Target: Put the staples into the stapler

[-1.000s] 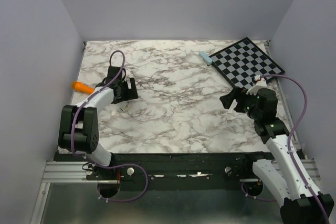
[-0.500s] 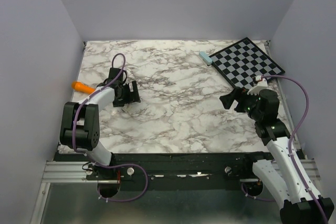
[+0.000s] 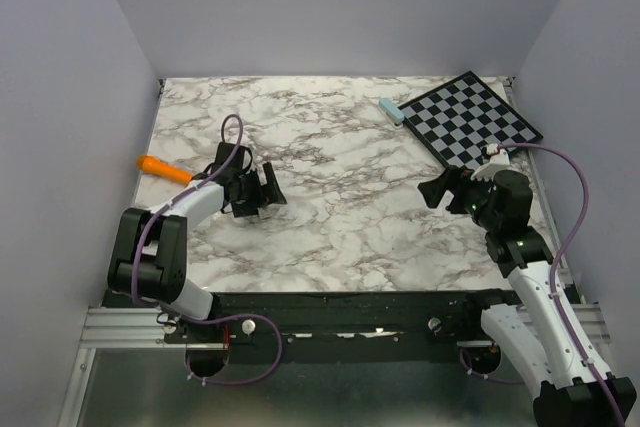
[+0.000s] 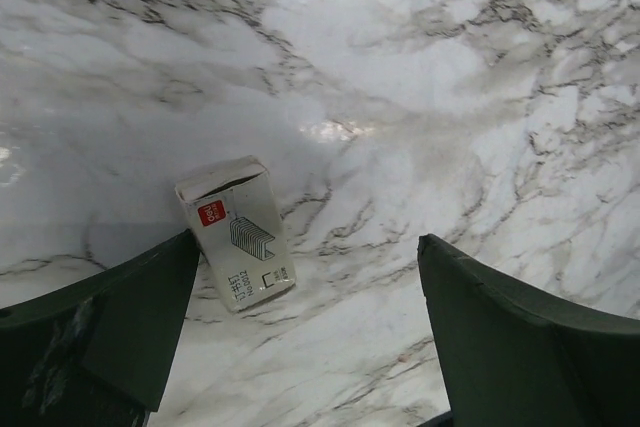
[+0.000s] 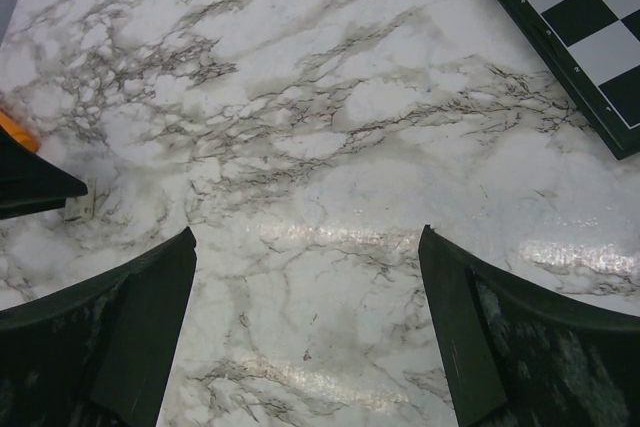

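Note:
The staples (image 4: 238,232) show as a small whitish box with a red logo and a staple drawing, lying flat on the marble. My left gripper (image 4: 308,242) hovers open over it, with the box just inside the left finger (image 4: 130,327). From above, the left gripper (image 3: 265,194) hides part of the box. In the right wrist view a whitish corner of the staples (image 5: 80,202) peeks out by the left arm. The stapler (image 3: 390,110), a slim light blue bar, lies at the back beside the checkerboard. My right gripper (image 3: 437,190) (image 5: 305,237) hangs open over bare marble at the right.
A black-and-white checkerboard (image 3: 470,119) (image 5: 580,17) lies at the back right corner. An orange pen-like stick (image 3: 162,167) lies at the left edge, behind the left arm. Grey walls close in the table on three sides.
My left gripper has moved right and toward the near edge, ending over the staples box. The right arm has stayed in place. Both grippers stay open.

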`<action>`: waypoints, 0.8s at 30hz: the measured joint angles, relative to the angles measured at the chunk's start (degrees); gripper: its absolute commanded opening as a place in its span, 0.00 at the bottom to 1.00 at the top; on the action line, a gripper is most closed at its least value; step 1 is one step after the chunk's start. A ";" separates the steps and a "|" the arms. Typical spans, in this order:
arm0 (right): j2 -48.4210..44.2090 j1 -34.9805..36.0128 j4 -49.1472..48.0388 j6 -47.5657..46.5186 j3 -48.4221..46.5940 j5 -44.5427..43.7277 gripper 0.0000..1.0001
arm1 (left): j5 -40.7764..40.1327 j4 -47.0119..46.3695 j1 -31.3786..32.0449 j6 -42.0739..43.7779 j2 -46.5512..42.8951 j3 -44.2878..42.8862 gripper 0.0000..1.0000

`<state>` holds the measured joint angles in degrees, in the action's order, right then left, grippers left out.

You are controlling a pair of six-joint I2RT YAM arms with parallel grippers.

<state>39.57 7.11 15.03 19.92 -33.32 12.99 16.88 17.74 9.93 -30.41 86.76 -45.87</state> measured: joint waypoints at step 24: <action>0.50 0.00 0.02 0.00 -0.02 1.27 1.00 | 2.34 -22.75 20.02 -28.04 3.48 3.69 0.99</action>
<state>40.07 7.11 15.05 19.92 -33.34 14.26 19.22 -5.02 29.95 -58.46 90.24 -42.17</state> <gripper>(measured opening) 0.998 0.988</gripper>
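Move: The staple box sits at the left hand's open fingertips, its middle about 2 cm ahead, 1 cm right and 2 cm below. The orange tool lies some 23 cm to the left and 13 cm farther out, on the table. From the idle right hand, the box is roughly 45 cm left, 4 cm ahead and 17 cm below. Fingers wide open, the left hand keeps pushing the staple box right about 14 cm, rolling some 20 degrees. ##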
